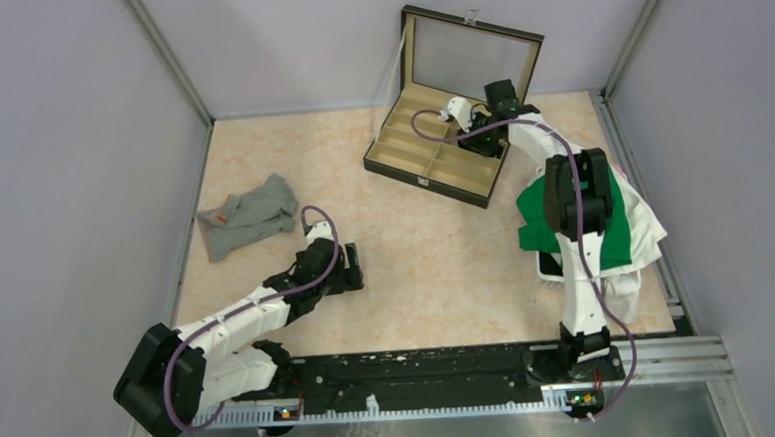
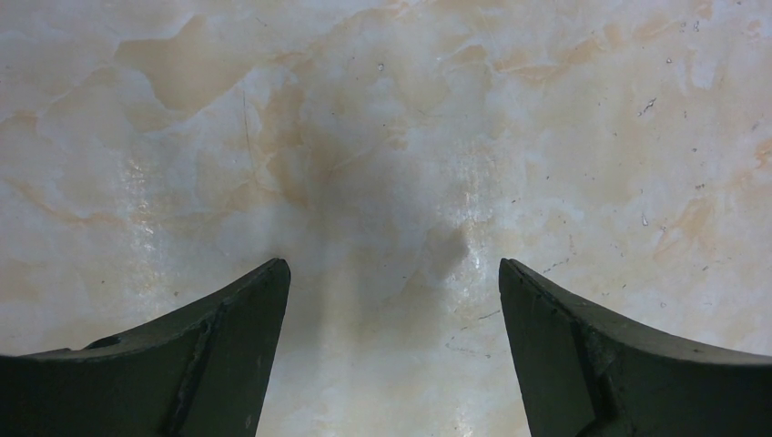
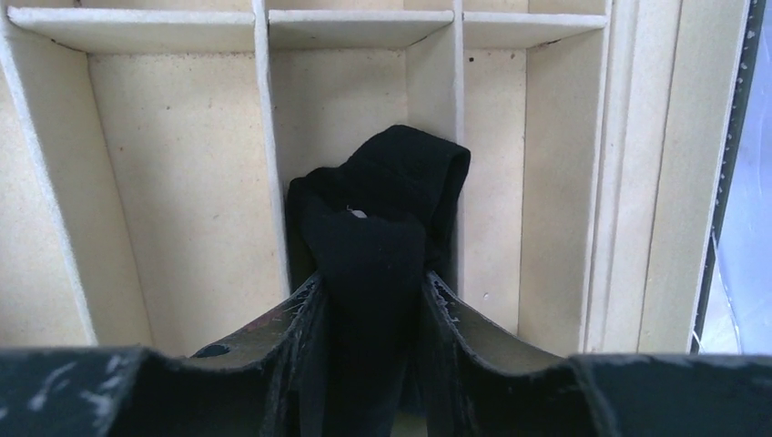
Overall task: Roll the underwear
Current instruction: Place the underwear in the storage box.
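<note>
A bundled black underwear (image 3: 378, 218) is between the fingers of my right gripper (image 3: 371, 287), which is opening inside a compartment of the open case (image 3: 173, 155). From above, that right gripper (image 1: 481, 135) sits over the right end of the case (image 1: 416, 167). The heather grey underwear (image 1: 248, 216), with a small orange label, lies crumpled on the table at the left. My left gripper (image 2: 393, 273) hovers open over bare marbled tabletop with nothing between its fingers; in the top view the left gripper (image 1: 351, 270) is to the lower right of the grey garment.
The case's lid (image 1: 475, 49) stands upright at the back. A pile of green and white clothing (image 1: 624, 221) lies at the table's right edge under the right arm. Grey walls close in the table on three sides.
</note>
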`<act>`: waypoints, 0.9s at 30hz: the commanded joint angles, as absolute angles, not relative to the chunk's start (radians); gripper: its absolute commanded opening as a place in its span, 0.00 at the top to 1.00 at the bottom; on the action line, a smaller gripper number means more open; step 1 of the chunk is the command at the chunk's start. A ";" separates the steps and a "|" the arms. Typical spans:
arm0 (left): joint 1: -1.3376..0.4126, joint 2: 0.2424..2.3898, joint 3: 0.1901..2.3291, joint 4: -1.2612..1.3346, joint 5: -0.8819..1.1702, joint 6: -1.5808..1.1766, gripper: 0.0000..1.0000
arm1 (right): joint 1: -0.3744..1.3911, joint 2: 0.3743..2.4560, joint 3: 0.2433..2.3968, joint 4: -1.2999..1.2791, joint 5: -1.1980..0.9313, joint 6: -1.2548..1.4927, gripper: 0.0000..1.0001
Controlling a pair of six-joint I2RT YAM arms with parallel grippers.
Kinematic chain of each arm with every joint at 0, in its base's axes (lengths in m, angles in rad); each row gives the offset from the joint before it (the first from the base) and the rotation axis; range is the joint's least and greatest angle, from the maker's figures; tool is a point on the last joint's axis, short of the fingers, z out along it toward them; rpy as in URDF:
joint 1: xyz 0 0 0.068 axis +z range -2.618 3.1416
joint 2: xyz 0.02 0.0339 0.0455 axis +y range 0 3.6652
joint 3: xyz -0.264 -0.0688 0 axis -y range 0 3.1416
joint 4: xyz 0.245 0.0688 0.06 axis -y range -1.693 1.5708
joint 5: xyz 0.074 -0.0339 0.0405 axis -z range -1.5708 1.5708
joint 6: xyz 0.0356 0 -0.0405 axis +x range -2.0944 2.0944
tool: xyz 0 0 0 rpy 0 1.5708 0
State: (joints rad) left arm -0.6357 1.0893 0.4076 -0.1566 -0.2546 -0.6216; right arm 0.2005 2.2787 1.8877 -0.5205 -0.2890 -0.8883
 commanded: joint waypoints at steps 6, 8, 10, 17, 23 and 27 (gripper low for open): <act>-0.630 1.094 0.450 -0.130 -0.259 -0.606 0.09 | 0.199 2.270 1.943 -0.514 -0.305 -0.857 0.49; -0.629 1.095 0.455 -0.130 -0.259 -0.606 0.09 | 0.200 2.260 1.957 -0.512 -0.311 -0.852 0.46; -0.630 1.097 0.458 -0.130 -0.259 -0.606 0.09 | 0.199 2.250 1.971 -0.514 -0.314 -0.849 0.44; -0.630 1.097 0.467 -0.132 -0.256 -0.606 0.09 | 0.199 2.209 1.982 -0.505 -0.334 -0.842 0.40; -0.629 1.080 0.477 -0.145 -0.266 -0.609 0.09 | 0.199 2.132 1.950 -0.446 -0.343 -0.808 0.40; -0.629 1.073 0.490 -0.155 -0.267 -0.610 0.09 | 0.199 2.061 1.899 -0.371 -0.310 -0.771 0.40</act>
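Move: The right fingers are down in the storage box and still hold the rolled underwear, whose middle is about 1 cm to their left and 1 cm below, in a slot of the right-hand column. The empty slot behind it lies some 5 cm farther out and 2 cm to the hand's right; the nearer empty slot is about 5 cm back and 2 cm to the left. From the left hand the underwear is roughly 31 cm ahead and 31 cm to the right, about level. Open the right gripper from about a third to a bit over half, easing up only slowly while the fingers let go of the underwear. Then lift quickly straight up out of the slot, about 6 cm in all, drifting just over 1 cm forward, with the wrist tilting slightly as the hand comes clear. ##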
